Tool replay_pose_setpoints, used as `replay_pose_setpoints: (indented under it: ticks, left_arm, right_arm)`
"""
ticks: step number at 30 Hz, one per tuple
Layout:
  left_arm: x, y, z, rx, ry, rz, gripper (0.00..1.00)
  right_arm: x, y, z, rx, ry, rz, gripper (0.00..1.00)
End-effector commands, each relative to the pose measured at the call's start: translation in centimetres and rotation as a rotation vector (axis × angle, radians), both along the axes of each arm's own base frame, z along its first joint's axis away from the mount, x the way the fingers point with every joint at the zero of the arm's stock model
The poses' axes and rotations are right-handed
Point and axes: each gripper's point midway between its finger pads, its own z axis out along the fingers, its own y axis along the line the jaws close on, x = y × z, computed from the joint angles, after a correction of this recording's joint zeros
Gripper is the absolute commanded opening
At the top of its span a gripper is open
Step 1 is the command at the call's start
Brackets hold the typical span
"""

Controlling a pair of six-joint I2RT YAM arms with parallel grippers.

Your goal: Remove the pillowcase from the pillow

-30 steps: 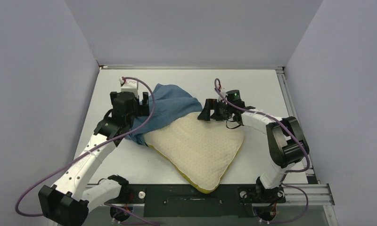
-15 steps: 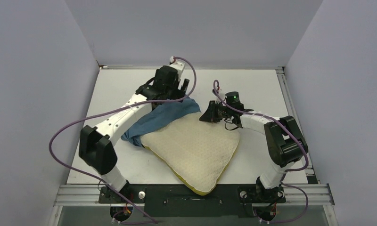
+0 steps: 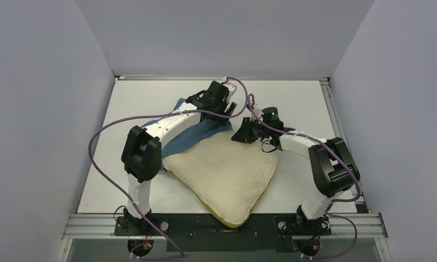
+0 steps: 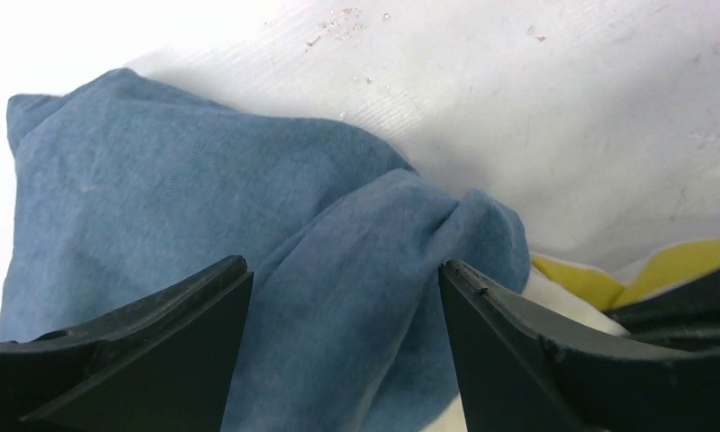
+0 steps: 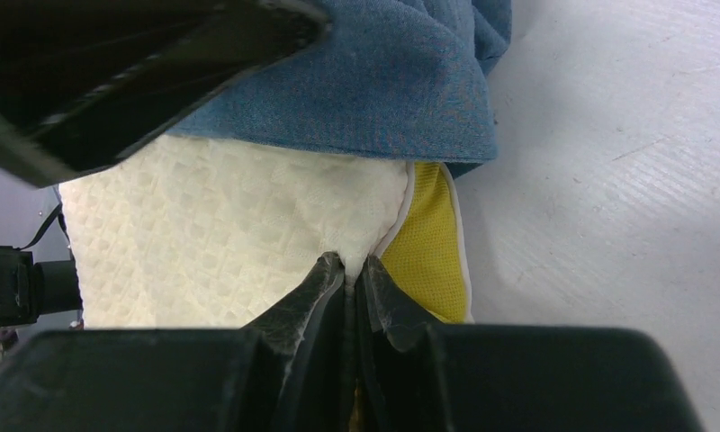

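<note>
The cream quilted pillow (image 3: 227,172) with a mustard-yellow edge lies in the middle of the table. The slate-blue pillowcase (image 3: 186,136) still covers its far-left corner and lies bunched there. My left gripper (image 3: 227,112) is open above the bunched blue cloth (image 4: 338,261), jaws on either side of a fold, nothing held. My right gripper (image 3: 239,132) is shut on the pillow's far corner, pinching the cream cover (image 5: 248,234) beside the yellow edge (image 5: 426,243). The pillowcase hem (image 5: 374,99) lies just beyond the pinch.
The white table (image 3: 293,95) is walled on the left, back and right. A metal rail (image 3: 336,114) runs along the right edge. Purple cables (image 3: 104,136) loop from both arms over the left and middle of the table.
My left arm has swung from the table's left side to the right over the pillowcase, ending next to the right gripper. The blue cloth has flattened. The right gripper has held its place.
</note>
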Motion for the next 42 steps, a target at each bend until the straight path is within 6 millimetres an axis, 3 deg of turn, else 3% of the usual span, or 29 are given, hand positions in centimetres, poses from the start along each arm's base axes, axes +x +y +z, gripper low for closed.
replay_pose_setpoints:
  ticks: [1,5,9,19,26,32,42]
  left_arm:
    - [1.8,-1.1,0.5,-0.01,-0.04,0.014,0.71]
    - [1.9,-1.3,0.0,-0.014,-0.035,0.013,0.37]
    - [3.1,0.7,1.0,0.035,-0.086,0.083,0.01]
    - [7.0,10.1,5.0,0.052,-0.208,0.364,0.0]
    - [7.4,17.2,5.9,0.072,-0.254,0.515,0.0]
    - [7.1,23.0,4.7,0.113,-0.274,0.639,0.0]
    - [7.2,26.6,0.1,0.188,-0.189,0.715,0.0]
  right_arm:
    - [-0.1,0.6,2.8,0.034,-0.102,0.038,0.05]
    - [-0.2,0.6,3.4,0.037,-0.118,0.037,0.05]
    - [-0.5,0.5,4.0,0.046,-0.136,0.044,0.05]
    - [-1.3,0.2,7.2,0.092,-0.246,0.039,0.05]
    - [-1.6,0.0,8.3,0.116,-0.285,0.031,0.05]
    - [-1.7,-0.3,9.0,0.123,-0.315,0.014,0.05]
    - [-1.3,-1.3,9.8,0.126,-0.346,-0.039,0.05]
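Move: The left hand hangs open just above its target, a fold at the pillowcase's rim, about 3 cm below and 1 cm ahead. The pillow's far corner, already pinched by the right hand, is some 8 cm back and 3 cm to the left hand's right; the pillow's middle is roughly 21 cm back and 2 cm left. From the right hand the same fold lies about 6 cm ahead and 4 cm left, at nearly its own height. Down nearly 3 cm goes the left hand, its fingers closing to pinch the pillowcase fold; then it pulls the cloth left, some 21 cm away from the right hand and about 5 cm forward, turning roughly 30 degrees counter-clockwise. Against this pull the right hand keeps its pinch on the pillow corner, rising about 6 cm, easing back slightly and tipping up. ##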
